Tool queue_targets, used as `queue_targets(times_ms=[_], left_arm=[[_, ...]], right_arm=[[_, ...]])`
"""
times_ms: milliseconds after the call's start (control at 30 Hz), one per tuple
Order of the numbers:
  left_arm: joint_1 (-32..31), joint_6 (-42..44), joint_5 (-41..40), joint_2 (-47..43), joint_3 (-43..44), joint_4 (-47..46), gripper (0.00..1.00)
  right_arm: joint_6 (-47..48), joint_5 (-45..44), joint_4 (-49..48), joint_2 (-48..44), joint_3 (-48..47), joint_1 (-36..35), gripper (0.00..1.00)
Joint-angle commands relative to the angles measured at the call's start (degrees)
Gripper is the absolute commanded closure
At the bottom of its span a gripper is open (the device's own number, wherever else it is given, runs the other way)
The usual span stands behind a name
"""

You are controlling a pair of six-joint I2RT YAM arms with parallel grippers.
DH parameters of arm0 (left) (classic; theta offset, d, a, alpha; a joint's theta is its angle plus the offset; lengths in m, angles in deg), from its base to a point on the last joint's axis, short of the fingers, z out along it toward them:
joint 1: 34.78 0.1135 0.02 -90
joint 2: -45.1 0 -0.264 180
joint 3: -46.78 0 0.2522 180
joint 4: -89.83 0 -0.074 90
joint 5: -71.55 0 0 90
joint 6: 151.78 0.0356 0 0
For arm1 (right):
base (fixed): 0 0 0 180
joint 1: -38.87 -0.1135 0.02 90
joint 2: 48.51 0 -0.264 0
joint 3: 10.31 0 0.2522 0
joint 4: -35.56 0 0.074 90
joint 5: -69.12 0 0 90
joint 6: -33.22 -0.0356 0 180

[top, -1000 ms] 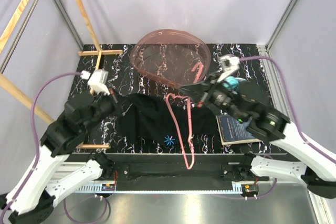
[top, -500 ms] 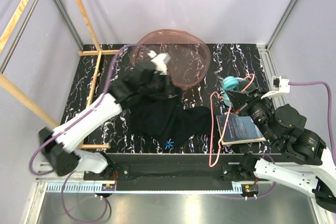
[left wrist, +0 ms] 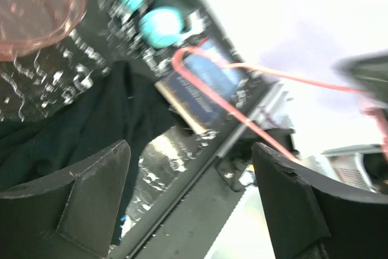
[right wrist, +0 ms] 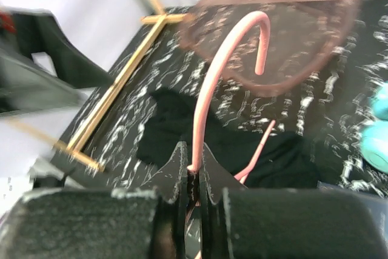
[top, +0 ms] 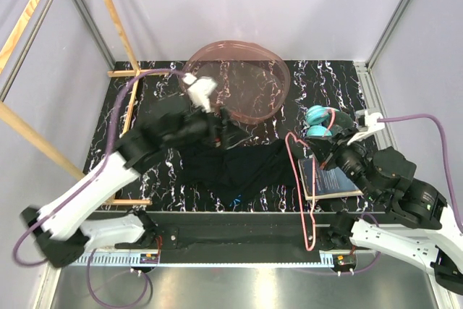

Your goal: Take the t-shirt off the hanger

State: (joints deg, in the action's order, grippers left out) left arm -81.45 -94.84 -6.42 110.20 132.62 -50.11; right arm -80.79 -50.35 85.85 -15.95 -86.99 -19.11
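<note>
The black t-shirt (top: 231,168) lies crumpled on the marbled table, at the centre front. The pink wire hanger (top: 298,186) is to its right and reaches past the table's front edge; whether it still touches the shirt's right edge I cannot tell. My right gripper (top: 312,155) is shut on the hanger just below its hook; in the right wrist view the wire (right wrist: 203,107) rises from between the closed jaws of my right gripper (right wrist: 194,165), with the shirt (right wrist: 176,125) beyond. My left gripper (top: 221,122) is above the shirt's far edge, open and empty, its fingers (left wrist: 103,180) wide apart.
A pink translucent bowl (top: 271,70) stands at the back centre. Teal headphones (top: 318,117) and a dark book (top: 329,179) lie at the right, beside the hanger. Wooden frame bars (top: 134,99) run along the left side. Metal frame posts stand at the table's corners.
The hanger lay across the shirt a second ago; my right gripper has carried it to the right. My left arm reached over the shirt toward the bowl, then drew back a little.
</note>
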Motion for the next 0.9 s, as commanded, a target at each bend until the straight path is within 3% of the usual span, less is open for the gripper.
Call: queue_targets(times_ms=[0,200,333,467,600,733,867], left_arm=[[0.01,-4.27,7.97,-11.47,-6.92,-6.42,0.18],[-1.48,-17.98,14.25,-21.93,-18.79,-23.91,0.27],[-5.78,-22.83,12.50,-22.21,-21.80,-31.48,0.28],[-14.20,-26.00,8.46,-18.70,-22.77,-40.78,0.28],[-21.42,-23.55,2.31,-13.61,-19.00,-37.91,0.32],[-27.85,-22.75,-6.83,-10.53,-18.11,-37.21,0.44],[-33.12,-23.89,-17.37,-8.59,-18.11,-34.83,0.46]], right_arm=[[7.57,11.97,-7.61,0.23,1.39,0.06,1.00],[12.76,24.46,-18.41,4.69,4.20,-0.03,1.00],[14.16,26.13,-27.62,8.92,5.35,0.06,1.00],[14.96,26.14,-34.41,13.31,5.79,0.06,1.00],[15.40,22.36,-41.88,16.13,6.40,0.14,1.00],[15.84,16.66,-42.69,18.07,4.82,0.06,1.00],[16.27,12.69,-41.98,19.03,3.42,0.05,1.00]])
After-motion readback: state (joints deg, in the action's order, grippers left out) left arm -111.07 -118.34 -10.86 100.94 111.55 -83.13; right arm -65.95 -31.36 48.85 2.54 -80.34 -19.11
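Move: The right hand already holds the pink hanger, whose middle lies about 14 cm back, 16 cm to the right and some 8 cm below the left hand. From the right hand that middle is about 13 cm back, 1 cm left and 8 cm down. The black t-shirt lies about straight below the left hand, some 33 cm down. The blue book is about 30 cm right and 2 cm back of the left hand, about as low. Left hand draws back about 17 cm towards the hanger, fingers narrowing, as the right brings it 14 cm left. ##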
